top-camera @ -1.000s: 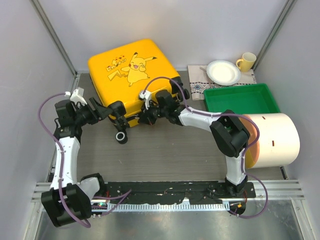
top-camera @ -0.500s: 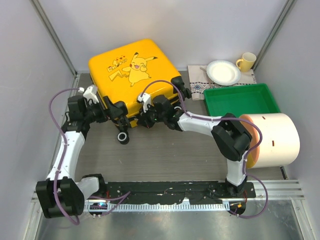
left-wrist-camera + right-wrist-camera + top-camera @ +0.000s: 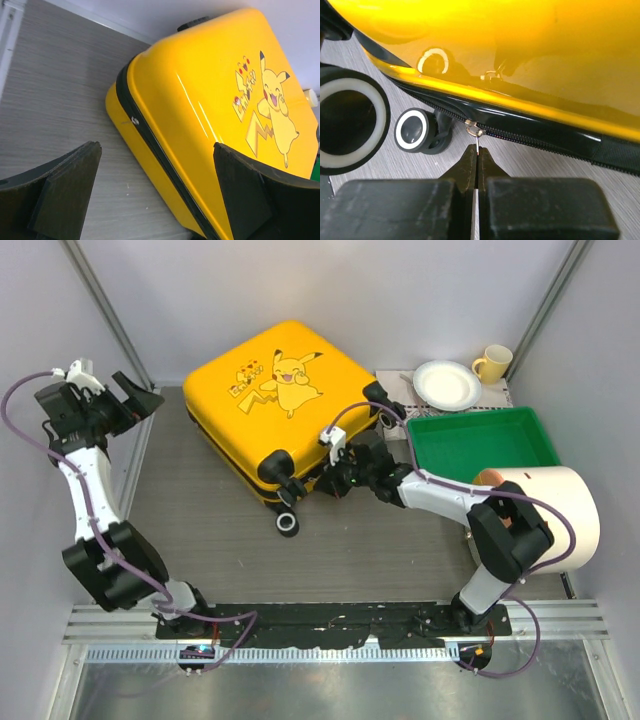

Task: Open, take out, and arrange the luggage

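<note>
The luggage (image 3: 290, 405) is a yellow hard-shell suitcase with a Pikachu print, lying flat with its lid down at the back of the table. My right gripper (image 3: 337, 476) is at its near side, shut on the thin metal zipper pull (image 3: 477, 136) that hangs from the black zipper trim (image 3: 545, 135). In the right wrist view the gripper (image 3: 477, 152) pinches the pull just right of a small wheel (image 3: 414, 130). My left gripper (image 3: 133, 398) hangs wide open at the far left, apart from the suitcase. In its wrist view the gripper (image 3: 157, 160) holds nothing, with the luggage (image 3: 210, 100) ahead.
A green tray (image 3: 480, 418) stands right of the suitcase. A large cream cylinder (image 3: 550, 520) lies in front of it. A white plate (image 3: 447, 383) and a yellow mug (image 3: 493, 362) sit on a cloth at the back right. Grey walls close in both sides.
My left gripper has drawn back from the suitcase's near left corner to the far left and opened wide. The suitcase has shifted and turned to the right, with my right gripper following.
</note>
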Robot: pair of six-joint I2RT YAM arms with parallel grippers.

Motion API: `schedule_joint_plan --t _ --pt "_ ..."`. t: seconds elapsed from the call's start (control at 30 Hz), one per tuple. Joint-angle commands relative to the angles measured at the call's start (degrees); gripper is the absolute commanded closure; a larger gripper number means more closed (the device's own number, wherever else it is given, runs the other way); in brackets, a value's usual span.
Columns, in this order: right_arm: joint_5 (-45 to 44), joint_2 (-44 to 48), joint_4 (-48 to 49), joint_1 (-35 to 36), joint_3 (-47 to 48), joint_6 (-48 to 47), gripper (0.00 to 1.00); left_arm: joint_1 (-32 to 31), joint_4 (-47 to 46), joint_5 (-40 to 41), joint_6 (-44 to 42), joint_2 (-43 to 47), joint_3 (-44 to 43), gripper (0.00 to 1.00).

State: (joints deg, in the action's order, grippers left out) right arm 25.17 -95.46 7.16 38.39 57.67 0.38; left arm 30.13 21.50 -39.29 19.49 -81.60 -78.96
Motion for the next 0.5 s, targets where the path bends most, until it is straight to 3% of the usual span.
schedule_joint_plan --t 0.0,0.17,0.37,0.47 --pt "0.5 7.4 -3.6 -4.5 -3.2 -5.3 0.99 -0.3 -7.5 -4.3 6.4 -6.9 -4.4 0.00" --pt "0.6 9.7 -5.5 -8.2 -4.9 -10.0 0.99 -2.4 -11.7 -4.0 7.0 -16.4 -11.3 0.00" --pt "0.7 5.3 -1.9 -10.0 -1.9 -11.7 0.99 -8.1 -15.7 -0.7 7.0 -27.5 -21.0 0.00" --pt "1.5 3.9 1.2 -10.0 -1.2 -12.8 0.99 -11.1 -17.9 0.0 8.9 -34.6 -26.3 0.08"
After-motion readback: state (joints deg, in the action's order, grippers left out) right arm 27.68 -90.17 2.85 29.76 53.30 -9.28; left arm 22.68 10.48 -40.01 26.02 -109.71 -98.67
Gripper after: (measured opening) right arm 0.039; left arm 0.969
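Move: The suitcase's left corner lies about 10 cm ahead of the open left hand, 9 cm to its right and 18 cm below, with the suitcase's middle roughly 6 cm ahead, 30 cm to the right and 20 cm down. The right hand already holds the zipper pull; its slider is about 1 cm ahead and 2 cm left, the near wheel some 6 cm back, 9 cm left and 8 cm lower, the right-hand wheels 15 cm ahead and 14 cm right at its own height. With the zipper pull still pinched in its shut fingers, the right hand drags to its right along the suitcase's near side by about 6.5 cm, edging forward a little, then comes almost to a halt with hardly any turn of the wrist. Meanwhile the left hand, fingers still wide open and touching nothing, sweeps forward about 13 cm past the left of the suitcase's left corner towards its far side, sinking nearly 5 cm before it begins to lift again slightly. ##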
